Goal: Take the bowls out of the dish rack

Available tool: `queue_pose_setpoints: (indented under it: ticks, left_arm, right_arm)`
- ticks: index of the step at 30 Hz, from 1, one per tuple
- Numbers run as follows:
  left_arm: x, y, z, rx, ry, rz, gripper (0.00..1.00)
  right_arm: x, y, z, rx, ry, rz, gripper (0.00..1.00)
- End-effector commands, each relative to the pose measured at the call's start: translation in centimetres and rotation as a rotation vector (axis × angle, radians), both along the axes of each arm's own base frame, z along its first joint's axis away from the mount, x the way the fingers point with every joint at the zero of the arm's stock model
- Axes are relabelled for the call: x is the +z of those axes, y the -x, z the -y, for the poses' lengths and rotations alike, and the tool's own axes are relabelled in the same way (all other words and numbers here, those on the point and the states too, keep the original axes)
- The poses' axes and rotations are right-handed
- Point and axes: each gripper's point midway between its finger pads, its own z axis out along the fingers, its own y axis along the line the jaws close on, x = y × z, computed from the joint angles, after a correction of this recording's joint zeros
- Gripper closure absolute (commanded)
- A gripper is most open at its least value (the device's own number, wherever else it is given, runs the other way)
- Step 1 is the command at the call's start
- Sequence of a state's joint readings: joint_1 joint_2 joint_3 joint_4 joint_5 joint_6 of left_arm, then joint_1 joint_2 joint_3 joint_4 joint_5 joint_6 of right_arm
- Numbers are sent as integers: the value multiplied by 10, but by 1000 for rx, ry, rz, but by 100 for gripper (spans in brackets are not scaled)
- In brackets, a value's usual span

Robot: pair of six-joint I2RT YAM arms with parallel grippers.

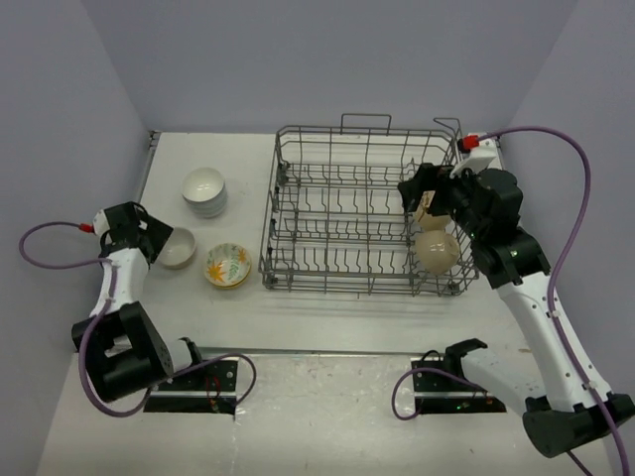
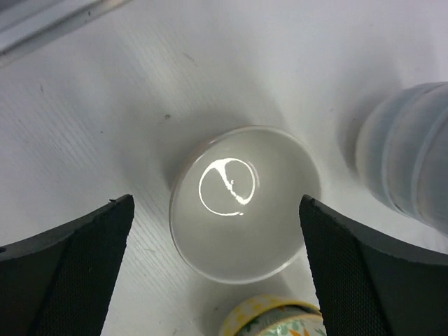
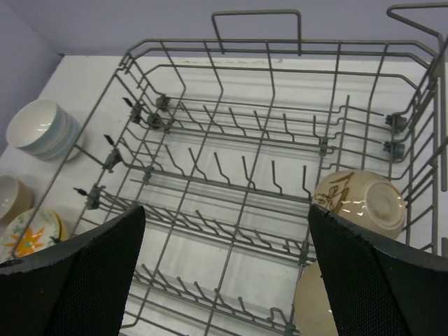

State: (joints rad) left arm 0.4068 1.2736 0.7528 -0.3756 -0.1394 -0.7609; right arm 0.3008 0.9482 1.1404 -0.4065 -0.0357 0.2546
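Observation:
The dark wire dish rack [image 1: 327,213] stands mid-table. Two beige bowls lie at its right end: one with dark lines [image 3: 360,199] and a plainer one [image 1: 437,250] nearer me. My right gripper [image 1: 422,196] hovers open above that end of the rack [image 3: 210,175], with nothing between its fingers [image 3: 227,217]. On the table left of the rack sit a stack of white bowls [image 1: 204,190], a floral bowl [image 1: 227,265] and a pale bowl [image 1: 179,248]. My left gripper [image 1: 157,241] is open just above the pale bowl [image 2: 243,203], both fingers clear of its rim.
The floral bowl's rim [image 2: 276,318] lies right beside the pale bowl, and the white stack [image 2: 409,164] stands close on the other side. The rack's raised handle loops [image 3: 255,21] rise at its far side. Walls close in the table on the left, back and right.

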Motion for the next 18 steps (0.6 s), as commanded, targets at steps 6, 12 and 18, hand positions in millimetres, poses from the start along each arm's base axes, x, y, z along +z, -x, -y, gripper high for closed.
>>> queue_pose_setpoints:
  ticks: [6, 12, 18]
  left_arm:
    - [178, 11, 11, -170, -336, 284, 0]
    - [189, 31, 70, -440, -411, 298, 0]
    - [171, 45, 93, -498, -485, 311, 0]
  right_arm:
    - [-41, -40, 31, -211, 154, -195, 1]
    - [-84, -69, 51, -411, 513, -386, 1]
    - [-125, -93, 47, -492, 798, -503, 1]
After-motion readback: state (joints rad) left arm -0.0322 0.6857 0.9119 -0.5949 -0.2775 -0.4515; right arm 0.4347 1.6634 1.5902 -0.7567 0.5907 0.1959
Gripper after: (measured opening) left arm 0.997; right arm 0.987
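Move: The leaf-patterned bowl in the rack lies about 12 cm ahead of my right hand, 9 cm to its right and 28 cm below. The plain tan bowl sits some 11 cm nearer me than that one and 1 cm to its right. From my left hand the leaf bowl is roughly 62 cm right and 13 ahead; the bowl just put down is 2 cm ahead, 3 right and 6 below. I lift my open left hand off the bowl it has just set down, straight up at first to about 23 cm, then sweep it right some 10 cm and a little back, sinking slightly at the end and turning clockwise. My right hand, fingers still wide open, dives down and forward about 15 cm in all towards the leaf-patterned bowl, tipping down, rolling its left side down and turning clockwise. ##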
